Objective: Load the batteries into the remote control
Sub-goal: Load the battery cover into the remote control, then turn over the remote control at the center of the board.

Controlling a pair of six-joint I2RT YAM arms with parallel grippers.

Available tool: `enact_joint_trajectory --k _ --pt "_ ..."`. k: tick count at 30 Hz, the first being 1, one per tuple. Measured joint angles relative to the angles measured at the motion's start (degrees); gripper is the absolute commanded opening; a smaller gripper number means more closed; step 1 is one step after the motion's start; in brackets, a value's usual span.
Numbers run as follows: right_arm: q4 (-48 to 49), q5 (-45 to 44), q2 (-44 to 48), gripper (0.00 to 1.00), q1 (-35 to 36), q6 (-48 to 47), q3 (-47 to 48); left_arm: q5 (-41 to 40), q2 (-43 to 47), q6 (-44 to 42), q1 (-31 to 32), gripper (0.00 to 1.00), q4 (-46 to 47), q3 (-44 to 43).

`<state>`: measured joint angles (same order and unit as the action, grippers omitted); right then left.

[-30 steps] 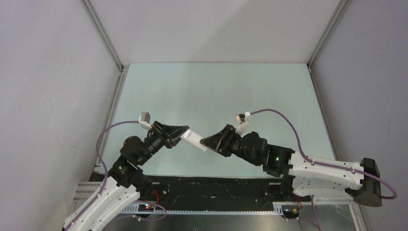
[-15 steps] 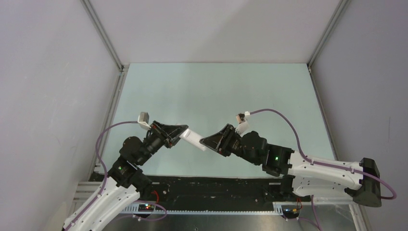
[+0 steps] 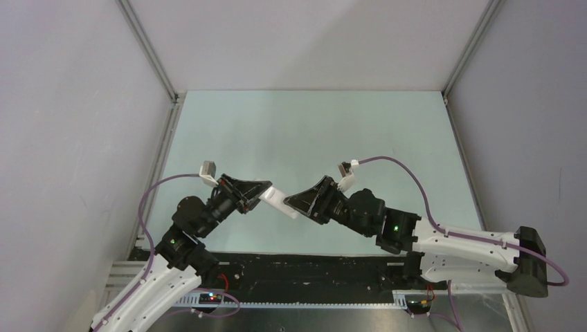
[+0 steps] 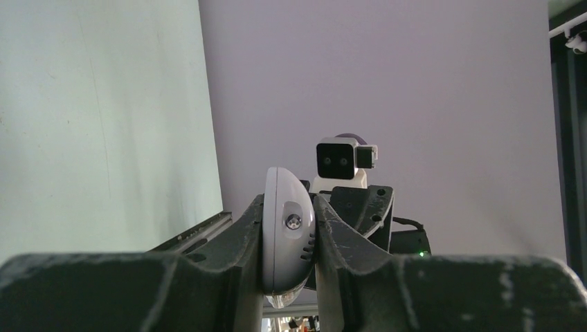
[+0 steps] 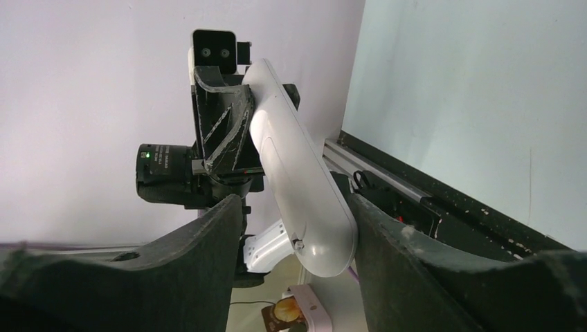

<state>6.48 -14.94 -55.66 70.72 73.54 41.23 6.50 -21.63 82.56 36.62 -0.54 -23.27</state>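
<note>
The white remote control (image 3: 279, 200) hangs above the table between the two arms. My left gripper (image 3: 266, 193) is shut on one end of it; in the left wrist view that end (image 4: 286, 228) is pinched edge-on between the fingers (image 4: 289, 207). My right gripper (image 3: 293, 202) stands open around the other end. In the right wrist view the remote's smooth back (image 5: 297, 173) lies against the right-hand finger, with a wide gap to the left-hand finger (image 5: 208, 235). The right gripper (image 5: 294, 225) does not clamp it. The batteries are out of view.
The pale green table top (image 3: 311, 131) stretches behind the arms, walled in by grey panels and metal rails (image 3: 163, 152). A black strip with cable trunking (image 3: 304, 270) runs along the near edge between the arm bases.
The right gripper's jaws have spread wider and slid a little further left over the remote's end. The left gripper still holds the remote in about the same spot.
</note>
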Motion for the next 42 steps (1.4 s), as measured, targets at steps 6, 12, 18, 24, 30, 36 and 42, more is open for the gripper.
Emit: enact_joint_trajectory --k 6,12,18,24,30,36,42 --pt "2.0 1.4 -0.6 0.53 -0.5 0.0 -0.8 0.3 -0.1 0.0 0.0 0.05 0.1 -0.2" --pt "3.0 2.6 -1.2 0.49 -0.7 -0.1 -1.0 1.0 -0.1 0.0 0.0 0.05 0.2 -0.2" --pt "4.2 3.5 -1.5 0.45 -0.8 -0.4 -1.0 1.3 -0.2 0.0 0.0 0.05 0.8 -0.5" --pt "6.3 3.9 -1.7 0.38 -0.9 -0.7 -1.5 1.1 -0.1 0.0 0.0 0.05 1.7 -0.5" --pt "10.3 4.6 -1.6 0.08 -0.9 -0.1 -3.0 0.6 -0.1 1.0 0.0 0.09 2.2 -0.5" --pt "11.4 5.1 -1.1 0.0 -1.2 -2.1 -3.0 0.5 -0.1 1.4 0.0 0.51 3.0 -0.5" --pt "9.4 5.1 2.0 0.0 -1.4 -4.4 -3.0 1.1 -1.0 0.2 0.0 0.98 2.5 -0.5"
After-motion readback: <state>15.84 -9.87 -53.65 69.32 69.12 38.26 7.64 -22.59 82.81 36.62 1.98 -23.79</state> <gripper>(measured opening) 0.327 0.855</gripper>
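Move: The right hand's fingers straddle the near end of the remote control; its middle lies about 4 cm to that hand's left, 1 cm ahead and roughly 1 cm lower. The left gripper, shut on the remote's far end, stands some 8 cm to the right hand's left and 4 cm farther out. From the left hand, the remote's middle lies about 3 cm back, 4 cm to the right and 1 cm lower. The right hand edges about 1 cm left along the remote, its open fingers closing until they pinch the near end, then rises some 2.5 cm and eases back right, the wrist turning up to 10 degrees. The left hand keeps its hold while rising nearly 2 cm alongside, then opens wide, lets go of the far end and sinks a little under 1 cm, its fingers still either side of that end. ##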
